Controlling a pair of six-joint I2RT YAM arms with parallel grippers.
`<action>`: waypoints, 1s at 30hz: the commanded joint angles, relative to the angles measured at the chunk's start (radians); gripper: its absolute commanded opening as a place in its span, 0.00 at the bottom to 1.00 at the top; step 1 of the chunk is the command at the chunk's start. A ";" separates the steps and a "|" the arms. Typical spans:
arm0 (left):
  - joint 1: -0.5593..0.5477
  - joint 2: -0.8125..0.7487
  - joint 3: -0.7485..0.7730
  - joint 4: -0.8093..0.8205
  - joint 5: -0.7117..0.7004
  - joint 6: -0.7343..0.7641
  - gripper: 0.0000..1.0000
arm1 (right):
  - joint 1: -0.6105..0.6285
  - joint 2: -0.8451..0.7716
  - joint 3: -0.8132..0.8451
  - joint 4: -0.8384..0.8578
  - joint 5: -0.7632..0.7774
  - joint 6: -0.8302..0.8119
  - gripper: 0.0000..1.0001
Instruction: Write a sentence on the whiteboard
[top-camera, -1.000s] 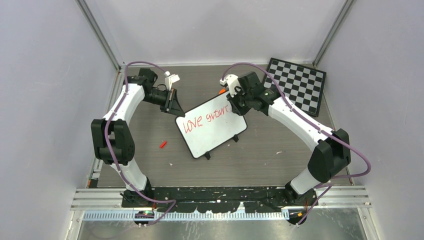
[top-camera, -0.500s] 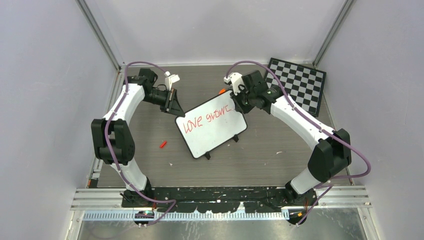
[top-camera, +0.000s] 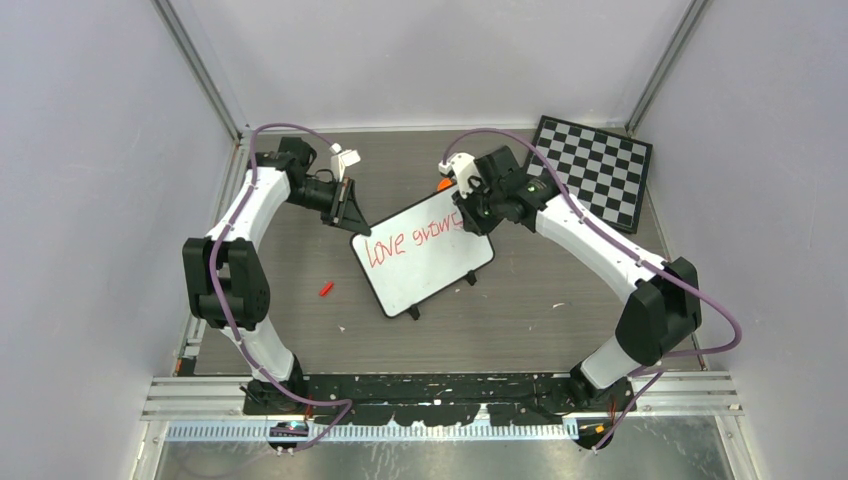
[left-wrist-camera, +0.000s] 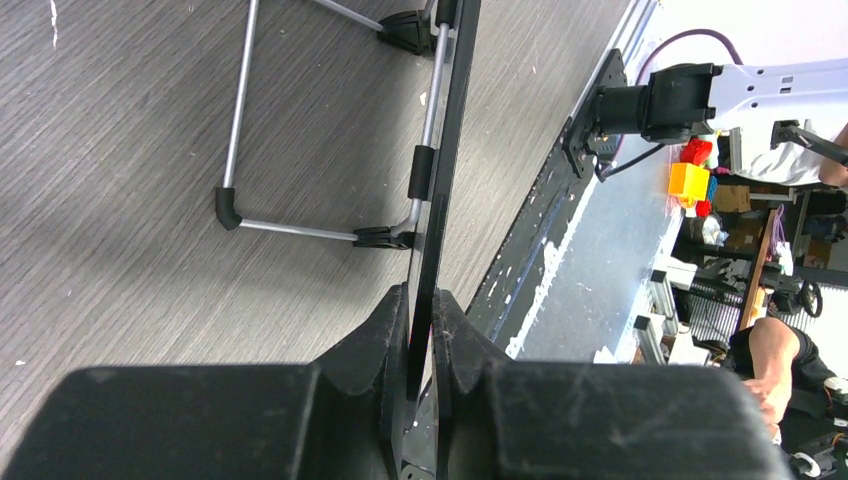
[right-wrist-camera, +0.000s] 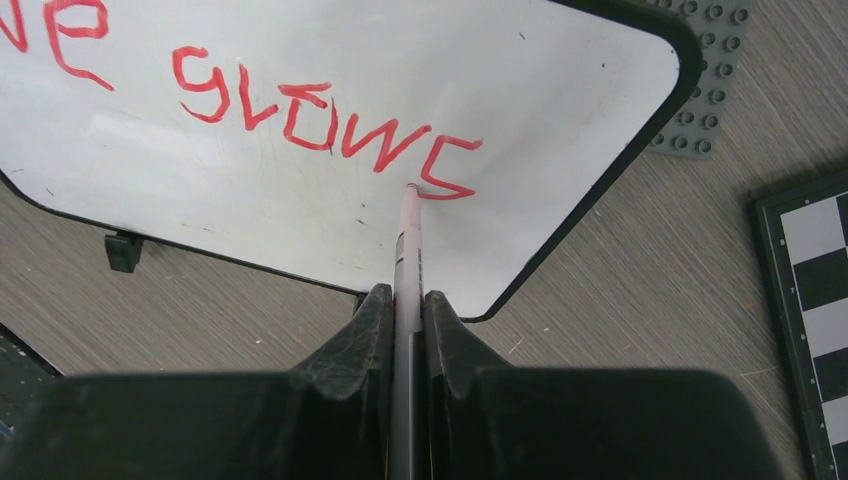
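The whiteboard (top-camera: 432, 272) lies tilted at mid-table on small black feet. The sentence (top-camera: 410, 238) in red marker reads "love grows" in one line; "grows" (right-wrist-camera: 320, 120) fills the right wrist view. My right gripper (top-camera: 470, 207) (right-wrist-camera: 407, 296) is shut on a thin marker (right-wrist-camera: 407, 250), whose red tip touches the board (right-wrist-camera: 560, 90) at the bottom of the last "s". My left gripper (top-camera: 352, 216) (left-wrist-camera: 420, 296) is shut on the whiteboard's far left rim, and the board shows edge-on (left-wrist-camera: 447, 130) between its fingers.
A black-and-white chessboard (top-camera: 592, 165) lies at the far right. A small red cap (top-camera: 326, 288) rests on the table left of the board. An orange piece (top-camera: 444, 183) and a grey studded plate (right-wrist-camera: 692, 100) sit beyond the board's far corner.
My right gripper with the marker shifted a little to the right and back left over the end of "grows". The left arm and the whiteboard have stayed in place.
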 joint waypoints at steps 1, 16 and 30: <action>-0.010 0.013 0.020 0.048 -0.054 -0.002 0.00 | 0.012 -0.035 0.061 0.000 -0.057 0.020 0.00; 0.009 -0.069 0.037 -0.024 -0.074 0.029 0.57 | 0.104 -0.138 -0.015 -0.084 -0.160 0.065 0.00; 0.003 -0.100 -0.083 0.032 -0.091 0.028 0.59 | 0.217 -0.123 -0.154 0.157 -0.166 0.157 0.00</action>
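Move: The marker in my right hand is at the end of the "s", whose middle lies about 5 cm ahead, 2 cm left and 5 cm below. The blank lower part of the whiteboard is roughly 9 cm back, 10 cm left and 9 cm below; the board's right foot is about 11 cm straight back, 14 cm below. My left hand holds the board's corner right between its fingers; the red cap lies some 13 cm back, 10 cm left, 16 cm below. I lift the marker away from the finished "s" and carry it back about 10 cm and left some 6 cm in an arc, rising 3 cm before sinking again towards the blank strip under the writing, my right hand turning about 15 degrees, mostly counter-clockwise. Meanwhile my left fingers open, let go of the board's corner and ease back and left a couple of centimetres. ##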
